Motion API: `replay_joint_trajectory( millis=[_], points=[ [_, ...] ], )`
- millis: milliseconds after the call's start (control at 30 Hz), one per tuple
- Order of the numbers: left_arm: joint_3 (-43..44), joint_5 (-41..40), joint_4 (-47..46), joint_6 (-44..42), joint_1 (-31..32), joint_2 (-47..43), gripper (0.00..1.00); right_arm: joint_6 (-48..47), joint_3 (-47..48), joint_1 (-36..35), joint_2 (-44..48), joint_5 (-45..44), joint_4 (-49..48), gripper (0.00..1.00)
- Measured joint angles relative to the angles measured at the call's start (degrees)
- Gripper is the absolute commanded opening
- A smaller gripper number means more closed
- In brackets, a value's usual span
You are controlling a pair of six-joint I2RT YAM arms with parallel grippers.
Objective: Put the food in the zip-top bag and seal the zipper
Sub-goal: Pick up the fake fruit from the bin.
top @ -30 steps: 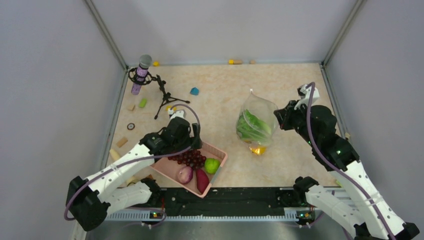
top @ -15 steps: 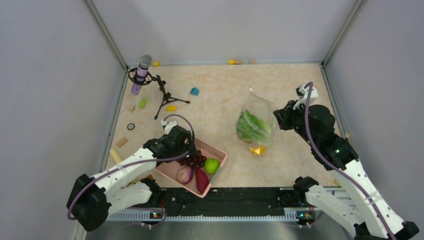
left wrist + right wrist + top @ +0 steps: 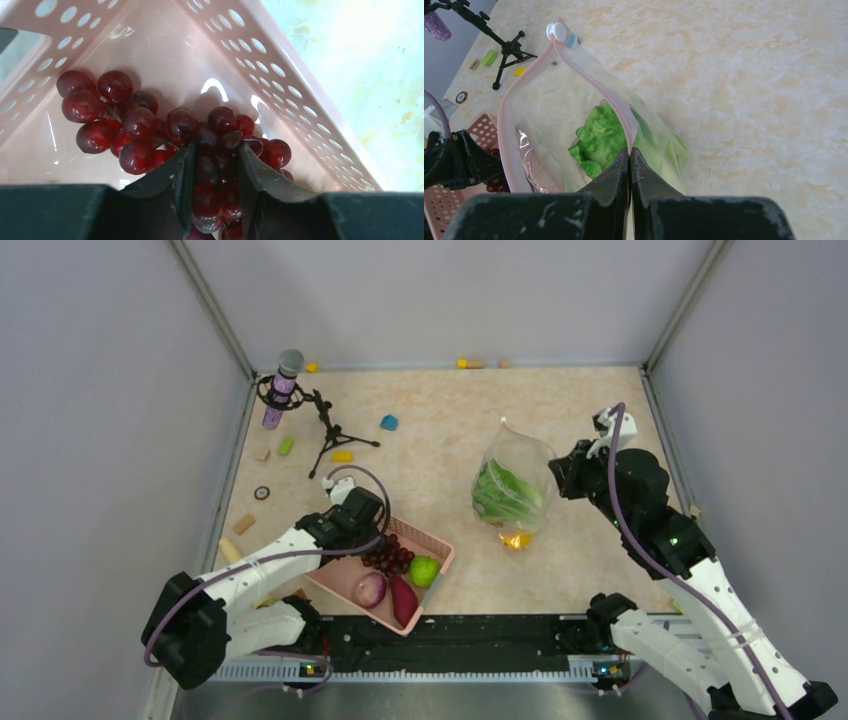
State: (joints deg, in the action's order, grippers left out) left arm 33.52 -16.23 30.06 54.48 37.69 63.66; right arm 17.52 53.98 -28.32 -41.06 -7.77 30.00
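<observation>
A pink basket (image 3: 432,538) near the front edge holds dark grapes (image 3: 393,557), a green round fruit (image 3: 424,571), a purple onion (image 3: 370,589) and a reddish sweet potato (image 3: 404,601). My left gripper (image 3: 216,147) is down in the basket (image 3: 300,115), its jaws pressed against both sides of the grapes (image 3: 130,130). The clear zip-top bag (image 3: 515,480) stands right of centre with lettuce (image 3: 601,137) and something yellow (image 3: 516,538) inside. My right gripper (image 3: 629,150) is shut on the pink zipper (image 3: 589,75), holding the mouth up and open.
A microphone (image 3: 284,380) on a small black tripod (image 3: 330,432) stands at the back left. Small blocks lie around it: blue (image 3: 389,422), yellow (image 3: 342,455), green (image 3: 286,445). Metal rails edge the table on both sides.
My left gripper has moved down into the basket, and its jaws have closed from wide open onto the grapes. The right arm and the bag have not moved.
</observation>
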Motion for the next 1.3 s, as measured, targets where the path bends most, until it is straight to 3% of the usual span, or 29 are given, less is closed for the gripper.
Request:
replay_joint_trajectory(
  millis=[67, 167, 700, 1033, 1300],
  points=[
    [0.0, -0.4, -0.3, 0.4, 0.0, 0.0, 0.24, 0.0, 0.0, 0.0, 0.0, -0.2, 0.0, 0.00],
    [-0.6, -0.6, -1.1, 0.6, -0.1, 0.0, 0.00, 0.0, 0.0, 0.0, 0.0, -0.2, 0.0, 0.00],
    [-0.1, 0.2, 3.2, -2.3, -0.1, -6.7, 0.00, 0.0, 0.0, 0.0, 0.1, -1.2, 0.0, 0.00],
    [1.6, 1.0, 6.6, -7.7, -0.1, -17.6, 0.00, 0.0, 0.0, 0.0, 0.3, -1.3, 0.0, 0.00],
    [2.2, 4.2, 1.9, -13.0, -0.1, -30.5, 0.00, 0.0, 0.0, 0.0, 0.4, -1.4, 0.0, 0.00]
  ],
)
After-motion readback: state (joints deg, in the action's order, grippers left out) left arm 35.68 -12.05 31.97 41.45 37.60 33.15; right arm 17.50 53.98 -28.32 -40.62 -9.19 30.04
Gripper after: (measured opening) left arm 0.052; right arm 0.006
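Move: The bunch of grapes in the pink bin lies right at the left hand's half-open fingers, its middle about 2 cm to the left and 1 cm below, level with them fore and aft. From that hand the green apple is some 9 cm right and 4 cm back, the purple sweet potato 4 cm right and 10 cm back, the onion 3 cm left and 8 cm back. From the right hand the grapes lie about 36 cm left, 4 cm back and 25 cm below. The left hand stays down among the grapes while its half-open fingers close almost fully and pinch the bunch near its upper part, then it lifts them up out of the bin by about 13 cm, slowly at first and then faster, drawing back only a centimetre. As it rises the wrist tips the fingers up from steeply down towards forward by some 25 degrees, with a slight clockwise turn, while the right hand stays in place and keeps its pinch on the rim of the open zip-top bag. ##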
